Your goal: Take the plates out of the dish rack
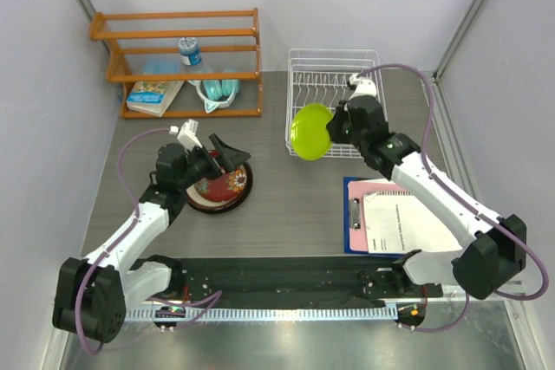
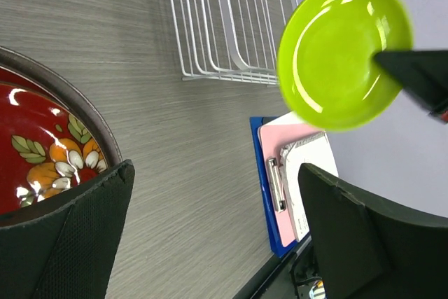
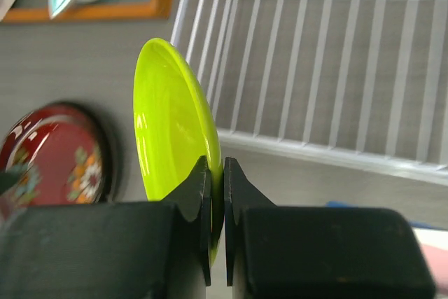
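My right gripper [image 1: 336, 127] [image 3: 217, 173] is shut on the rim of the lime green plate [image 1: 310, 132] [image 3: 168, 124] and holds it on edge in the air, just in front of the white wire dish rack [image 1: 334, 80] [image 3: 336, 68]. No plate shows in the rack. The green plate also shows in the left wrist view [image 2: 343, 54]. The dark red flowered plate [image 1: 221, 186] [image 2: 42, 152] lies on a larger dark-rimmed plate at the left. My left gripper [image 1: 224, 159] [image 2: 217, 229] is open and empty just above that stack's right edge. I cannot pick out the grey-rimmed plate.
An orange wooden shelf [image 1: 182, 58] with a bottle, a book and a teal object stands at the back left. A blue clipboard with papers [image 1: 399, 218] [image 2: 294, 180] lies at the front right. A black strip [image 1: 286, 283] runs along the near edge.
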Robot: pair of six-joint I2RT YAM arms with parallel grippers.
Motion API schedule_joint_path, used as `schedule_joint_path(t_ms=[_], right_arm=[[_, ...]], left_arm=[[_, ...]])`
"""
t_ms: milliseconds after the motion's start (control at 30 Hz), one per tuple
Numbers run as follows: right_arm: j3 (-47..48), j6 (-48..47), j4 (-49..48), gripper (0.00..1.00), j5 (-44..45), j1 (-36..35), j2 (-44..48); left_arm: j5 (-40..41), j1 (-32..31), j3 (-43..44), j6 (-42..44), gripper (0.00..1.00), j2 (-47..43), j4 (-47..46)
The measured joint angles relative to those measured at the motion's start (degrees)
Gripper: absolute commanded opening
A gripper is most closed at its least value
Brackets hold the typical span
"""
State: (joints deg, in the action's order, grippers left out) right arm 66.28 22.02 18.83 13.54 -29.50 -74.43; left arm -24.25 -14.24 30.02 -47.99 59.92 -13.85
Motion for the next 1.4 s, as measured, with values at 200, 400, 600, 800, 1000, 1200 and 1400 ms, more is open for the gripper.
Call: schedule_joint_path(t_ms=[200,400,600,800,1000,1200,1400], right_arm=[[-7.5,8.3,-5.2,0.01,-10.6,-3.5,1.5],[-9.7,14.6,-14.1,0.01,-18.0,-7.6,0.7],[-11.0,18.9,-21.0,0.01,-22.0,-9.2,-3.4],[-13.2,22.6,-26.8,0.01,-26.1,-10.1,-5.2],[-14.4,25.4,-30.9,0.01,-28.6,-10.2,-8.4],[-14.6,28.4,-34.6,0.25,-30.9,-8.6,-10.5],[-14.4,28.3,-34.0,0.67,-30.7,-9.7,-11.5]], left_arm=[[0.0,0.0,-1.5,0.0,0.99,-0.6,-0.2],[0.0,-0.3,-3.6,-0.2,0.99,-0.6,-1.0],[0.3,-0.7,-4.7,-1.2,0.99,-1.1,-2.6],[0.6,-0.8,-4.8,-1.6,0.52,-2.8,-3.7],[0.3,-1.2,-4.8,-2.1,0.0,-3.6,-4.7],[-0.9,-0.1,-3.6,-6.8,0.0,-2.7,-5.9],[2.3,-0.9,-3.1,-4.0,0.0,-4.0,-2.0]])
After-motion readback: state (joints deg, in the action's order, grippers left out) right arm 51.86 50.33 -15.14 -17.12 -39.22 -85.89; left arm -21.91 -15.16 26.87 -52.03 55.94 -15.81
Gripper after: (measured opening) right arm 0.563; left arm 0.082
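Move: The right hand already holds the green plate by its rim and is bound for the left gripper, about 26 cm to its left, 6 cm back and some 6 cm lower. From the right hand the dish rack's middle is about 9 cm ahead, 3 cm right and 17 cm down. The green plate's middle lies roughly 21 cm right of the open left gripper, 6 cm ahead and 4 cm up; the plate stack is 7 cm back of the left hand, 5 cm left and 15 cm down. Still pinching the green plate, the right hand carries it from above the near part of the rack some 17 cm left towards the left gripper, also coming about 7 cm back and 5 cm down, quick at first and then easing off, while the wrist swings counter-clockwise, lifts its left side and tips its fingers down. The left hand stays nearly in place, dipping a couple of centimetres and rising again, then shuts its wide-open fingers on the plate's near-left rim, after which the right fingers open about halfway around the opposite rim, the right hand hardly moving. ##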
